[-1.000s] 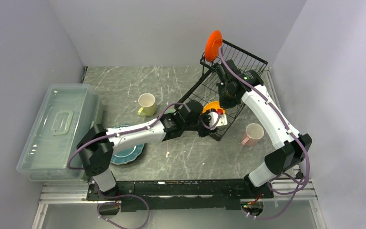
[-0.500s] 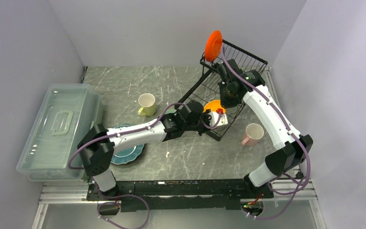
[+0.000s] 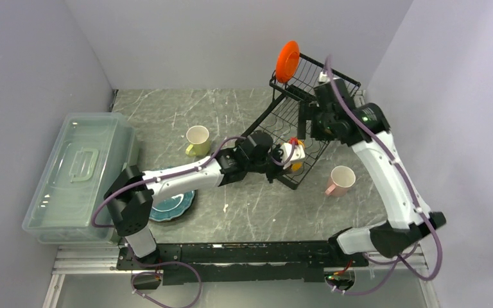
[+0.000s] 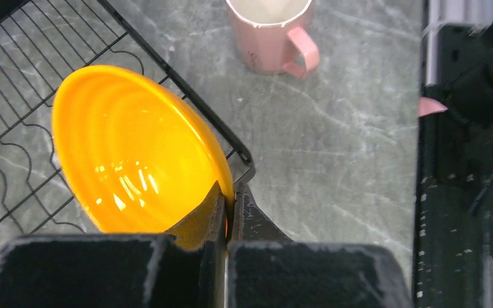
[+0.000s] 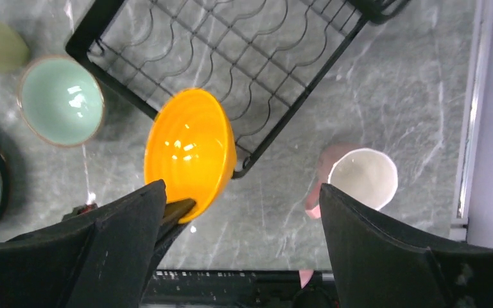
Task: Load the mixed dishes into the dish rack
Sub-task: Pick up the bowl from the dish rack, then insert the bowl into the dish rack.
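Note:
The orange-yellow bowl (image 4: pixel 138 151) is tipped on its side at the near corner of the black wire dish rack (image 3: pixel 281 122). My left gripper (image 4: pixel 230 208) is shut on the bowl's rim, one finger inside and one outside. In the right wrist view the bowl (image 5: pixel 189 151) lies below my right gripper (image 5: pixel 241 215), which hangs open above the rack with nothing in it. A small orange-red plate (image 3: pixel 287 61) stands on the rack's far rim. The pink mug (image 3: pixel 341 180), pale yellow mug (image 3: pixel 197 140), pale green bowl (image 5: pixel 61 99) and teal plate (image 3: pixel 173 204) sit on the table.
A clear lidded plastic bin (image 3: pixel 77 176) stands at the left edge of the table. Grey walls close in on three sides. The pink mug (image 4: pixel 273 35) stands just right of the rack's near corner.
My right gripper has opened, let go of the bowl and lifted back to the right. My left gripper has shut on the bowl's rim, and the bowl has tipped on its side.

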Robot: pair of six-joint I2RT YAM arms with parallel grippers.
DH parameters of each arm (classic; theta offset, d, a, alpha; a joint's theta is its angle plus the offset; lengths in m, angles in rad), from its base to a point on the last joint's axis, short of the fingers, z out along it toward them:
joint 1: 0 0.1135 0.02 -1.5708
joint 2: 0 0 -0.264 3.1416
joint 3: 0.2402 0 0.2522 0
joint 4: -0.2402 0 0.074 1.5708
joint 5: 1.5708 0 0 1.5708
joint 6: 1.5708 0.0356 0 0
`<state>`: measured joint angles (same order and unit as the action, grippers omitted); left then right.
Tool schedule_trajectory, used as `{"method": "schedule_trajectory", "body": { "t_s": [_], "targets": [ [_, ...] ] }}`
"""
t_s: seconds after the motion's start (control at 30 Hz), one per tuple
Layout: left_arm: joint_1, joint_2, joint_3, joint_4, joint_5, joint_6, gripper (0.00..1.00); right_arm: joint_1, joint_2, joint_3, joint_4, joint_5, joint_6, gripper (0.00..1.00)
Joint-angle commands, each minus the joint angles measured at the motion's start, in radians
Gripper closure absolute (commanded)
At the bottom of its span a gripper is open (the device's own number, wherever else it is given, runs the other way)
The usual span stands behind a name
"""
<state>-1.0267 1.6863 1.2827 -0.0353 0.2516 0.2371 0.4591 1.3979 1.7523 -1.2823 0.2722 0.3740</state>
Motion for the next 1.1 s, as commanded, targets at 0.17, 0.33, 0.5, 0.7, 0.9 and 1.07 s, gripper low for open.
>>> {"method": "schedule_trajectory", "body": {
  "t_s": [0.17,0.33,0.5,0.7,0.9,1.07],
  "targets": [
    [0.168,0.048,0.181,0.108,0.363,-0.410,1.00,-0.007,-0.179,-0.006,-0.018,0.078,0.043,0.08],
    [0.239,0.138,0.248,0.211,0.524,-0.627,1.00,-0.007,-0.205,-0.011,-0.030,0.081,0.053,0.08],
    [0.280,0.222,0.241,0.366,0.611,-0.813,1.00,-0.007,-0.231,-0.027,-0.029,0.087,0.060,0.08],
    [0.285,0.303,0.245,0.428,0.648,-0.889,1.00,-0.007,-0.250,-0.047,-0.029,0.088,0.058,0.08],
    [0.284,0.377,0.239,0.488,0.660,-0.981,1.00,-0.007,-0.255,-0.048,-0.029,0.090,0.053,0.08],
    [0.284,0.428,0.219,0.602,0.669,-1.090,1.00,-0.007,-0.264,-0.066,-0.022,0.083,0.051,0.08]
  ]
}}
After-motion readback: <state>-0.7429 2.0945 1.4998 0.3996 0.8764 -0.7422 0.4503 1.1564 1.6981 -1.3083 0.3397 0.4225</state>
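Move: The yellow bowl is already pinched by its near rim in the left gripper, its middle about 5 cm ahead and 2 cm right of the fingertips. From that hand the middle of the dish rack's lower tier lies some 9 cm ahead, 1 cm right and 12 cm below; the pink mug about 19 cm right and 3 cm back; the mint bowl roughly 16 cm left and 3 cm ahead. From the open right gripper, the yellow bowl is about 6 cm back, 4 cm left and 9 cm below. Keep the left gripper shut on the yellow bowl's rim and carry the bowl up and forward over the rack's lower tier, about 7 cm each way, then lower it by nearly the same while easing 3 cm right. Roll the wrist some 55 degrees throughout, forward side going down, with the fingers levelling towards the right. Draw the open right gripper up, back and right, clear of the bowl. ##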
